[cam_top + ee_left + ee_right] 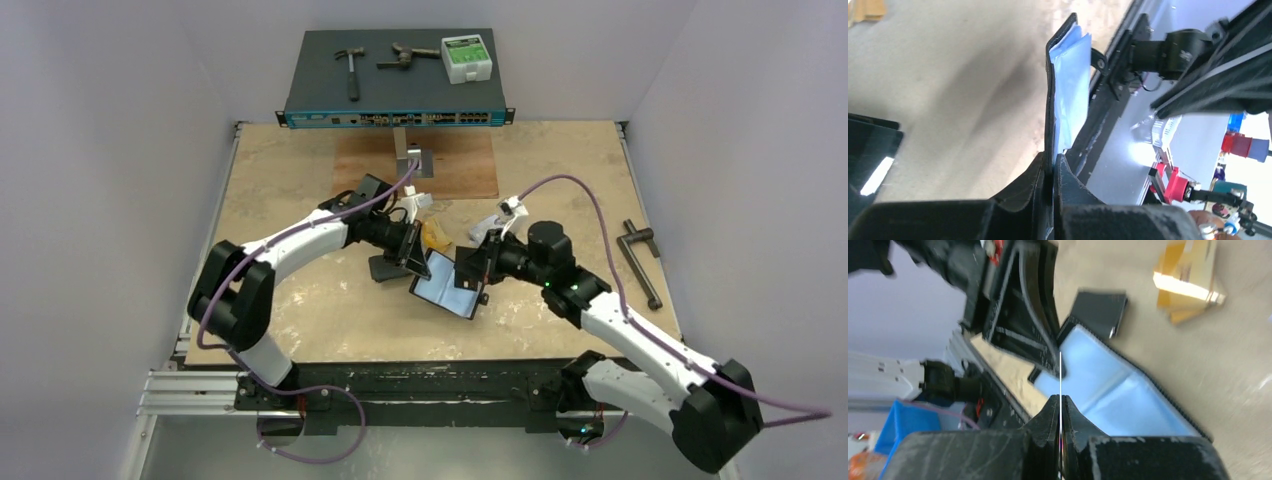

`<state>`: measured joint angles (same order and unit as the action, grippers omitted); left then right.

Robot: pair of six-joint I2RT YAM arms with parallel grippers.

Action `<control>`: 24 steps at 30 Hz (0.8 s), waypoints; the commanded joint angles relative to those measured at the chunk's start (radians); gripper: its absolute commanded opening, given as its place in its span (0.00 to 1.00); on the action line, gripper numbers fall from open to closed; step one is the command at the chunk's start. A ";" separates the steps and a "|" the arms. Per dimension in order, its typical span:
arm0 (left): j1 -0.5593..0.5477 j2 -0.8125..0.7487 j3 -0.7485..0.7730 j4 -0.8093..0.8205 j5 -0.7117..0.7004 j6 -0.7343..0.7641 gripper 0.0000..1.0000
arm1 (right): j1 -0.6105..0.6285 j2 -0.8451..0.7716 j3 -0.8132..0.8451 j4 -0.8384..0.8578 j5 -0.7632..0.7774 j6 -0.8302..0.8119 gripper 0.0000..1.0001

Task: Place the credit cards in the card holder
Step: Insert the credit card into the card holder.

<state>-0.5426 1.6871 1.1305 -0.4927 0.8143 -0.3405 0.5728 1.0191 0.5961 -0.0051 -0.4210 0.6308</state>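
The card holder (447, 286) is held open above mid-table, its glossy bluish pockets facing up. My left gripper (414, 262) is shut on the holder's left edge; the left wrist view shows the holder (1066, 85) edge-on, rising from my shut gripper (1054, 159). My right gripper (470, 272) is shut on a thin credit card (1060, 372), seen edge-on just above the open holder (1113, 390). The card's colour cannot be told. A gold-orange credit card (1188, 282) lies on the table beyond it, also visible from above (435, 236).
A plain black pouch (385, 268) lies left of the holder. At the back stands a network switch (395, 100) carrying a hammer (351, 68), a metal tool (405, 58) and a white-green box (467, 57). A brown board (450, 165) lies before it. A black crank tool (638, 258) lies far right.
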 commanded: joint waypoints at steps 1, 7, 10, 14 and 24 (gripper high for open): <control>0.004 -0.127 -0.041 0.077 0.129 -0.010 0.00 | -0.003 -0.142 0.031 0.143 0.223 -0.079 0.00; 0.012 -0.180 -0.047 -0.005 0.058 0.063 0.00 | -0.004 -0.134 0.113 0.011 0.501 -0.227 0.00; 0.030 -0.175 -0.020 -0.110 -0.024 0.158 0.00 | 0.004 -0.080 0.045 0.040 0.528 -0.223 0.00; 0.075 -0.187 -0.055 -0.144 -0.110 0.200 0.00 | 0.059 -0.033 -0.095 0.241 0.595 -0.193 0.00; 0.214 -0.191 -0.064 -0.211 -0.062 0.273 0.00 | 0.258 0.174 -0.189 0.554 0.874 -0.267 0.00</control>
<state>-0.3580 1.5288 1.0649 -0.6819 0.7143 -0.1219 0.7620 1.1549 0.4301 0.3210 0.2710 0.4126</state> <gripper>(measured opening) 0.031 0.004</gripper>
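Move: About 5 cm to the right hand's left, 3 cm back and 6 cm below lies the middle of the open card holder. The gold cards are some 9 cm ahead and 6 cm left of this hand, the silver cards 10 cm ahead and 5 cm right, all about 16 cm lower. From the left hand, already gripping the holder, the black cards lie 4 cm ahead, 7 cm left and 12 cm below. Carrying its black card away from the holder, the right hand arcs up and forward about 8 cm and slightly right, then sinks well below its starting height towards the silver cards, swinging its left-pointing fingers round to forward by some 35 degrees. The left hand, still pinching the holder's edge, rises about 4 cm, then sinks back and draws left towards the black cards; both grippers stay shut. ##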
